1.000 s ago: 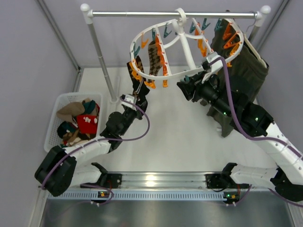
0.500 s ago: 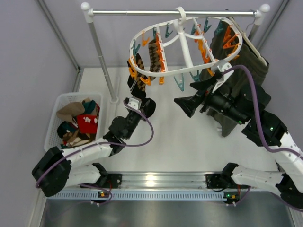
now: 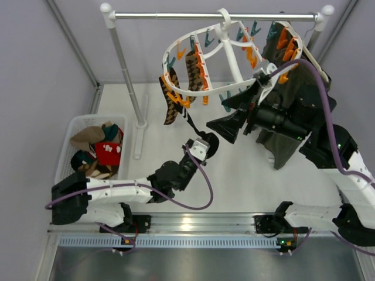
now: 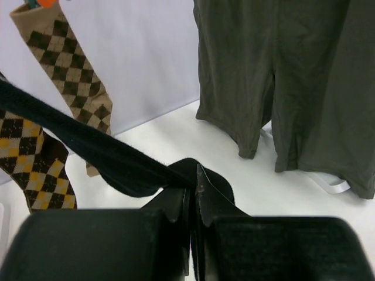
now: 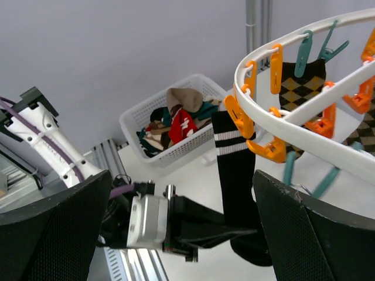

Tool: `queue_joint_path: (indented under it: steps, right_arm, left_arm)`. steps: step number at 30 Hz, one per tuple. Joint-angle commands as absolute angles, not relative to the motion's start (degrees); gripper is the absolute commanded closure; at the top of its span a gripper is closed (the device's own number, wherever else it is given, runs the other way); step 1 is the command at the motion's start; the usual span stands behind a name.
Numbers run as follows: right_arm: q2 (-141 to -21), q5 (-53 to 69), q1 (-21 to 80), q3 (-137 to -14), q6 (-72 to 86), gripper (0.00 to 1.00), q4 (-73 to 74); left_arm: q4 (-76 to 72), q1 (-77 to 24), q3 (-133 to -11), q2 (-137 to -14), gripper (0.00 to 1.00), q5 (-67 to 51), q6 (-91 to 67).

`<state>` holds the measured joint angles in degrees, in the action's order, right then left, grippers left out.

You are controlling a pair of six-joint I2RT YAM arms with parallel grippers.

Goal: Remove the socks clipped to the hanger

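Note:
The round white hanger [image 3: 229,55] hangs from the rail, tilted, with orange and teal clips. A black sock with white stripes [image 5: 237,175] is still held at its top by an orange clip [image 5: 237,114]. My left gripper [image 3: 206,144] is shut on its toe, and the sock [image 3: 192,124] runs taut from clip to jaws. In the left wrist view the stretched black sock [image 4: 88,146] ends between the shut jaws [image 4: 193,187]. Two argyle socks [image 3: 170,105] [image 3: 193,70] stay clipped. My right gripper [image 3: 227,114] stands wide open just below the hanger's rim [image 5: 328,96], holding nothing.
A white basket [image 3: 64,153] with several socks sits at the left. Dark green shorts [image 3: 299,88] hang at the right end of the white-and-steel rail [image 3: 176,17], behind my right arm. The rail's post [image 3: 126,70] stands between the basket and the hanger.
My left gripper shut on the black sock and pulled it to the right, stretching it. My right gripper opened wide and shifted left under the hanger.

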<state>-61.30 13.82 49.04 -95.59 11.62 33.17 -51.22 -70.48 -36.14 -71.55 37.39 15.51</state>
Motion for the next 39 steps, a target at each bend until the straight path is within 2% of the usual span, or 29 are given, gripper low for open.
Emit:
queue_joint_path:
  steps: [1,3,11,16,21,30,39]
  right_arm:
    - [-65.12,14.25,50.71,-99.66,11.6,0.01,37.35]
    - [-66.44,12.14,53.24,-101.67,11.08,0.03,38.4]
    - [-77.95,-13.95,65.2,-112.75,7.3,0.15,45.17]
    - [-84.27,-28.0,68.29,-118.3,6.15,0.22,47.98]
    - [-87.09,-32.96,68.91,-118.47,5.8,0.24,47.2]
    - [-92.19,-38.39,71.28,-120.5,4.13,0.36,43.95]
    - [-96.33,-42.36,73.03,-123.58,1.94,0.38,42.37]
  left_arm:
    - [-54.93,-73.73,-40.34,-74.87,1.0,42.36,22.22]
    - [-54.93,-74.79,-42.26,-76.46,1.0,43.5,23.2]
    - [-54.93,-76.9,-45.18,-82.0,1.0,45.27,23.82]
    - [-55.02,-76.9,-45.0,-83.41,1.0,45.79,23.21]
    - [-55.11,-76.9,-43.24,-83.76,1.0,45.79,21.53]
    - [-55.37,-76.82,-42.19,-84.64,1.0,47.19,20.39]
    - [-55.55,-74.63,-37.89,-79.55,1.0,47.99,16.79]
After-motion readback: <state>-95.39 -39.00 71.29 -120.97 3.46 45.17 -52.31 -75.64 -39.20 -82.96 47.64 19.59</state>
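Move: The orange clip gripping the black sock on the hanger's rim is about 10 cm ahead of the open right hand, 11 cm to its left and 6 cm below. The nearest argyle sock hangs some 7 cm farther out and 4 cm left of that clip; empty teal clips sit about 8 cm ahead of the right hand and 1 cm left, slightly lower. From the left hand, already pinching the sock's foot, the clip is 8 cm ahead, 8 left and 15 up. Leftward first, then forward and down, the right hand swings in about 10 cm left to bring its fingers round the orange clip, turning some 30 degrees clockwise, rolling its left side down and narrowing its wide-open fingers to roughly two thirds. The left hand keeps its pinch on the sock, drifting right, then sinking about 5 cm in all and easing back left. ##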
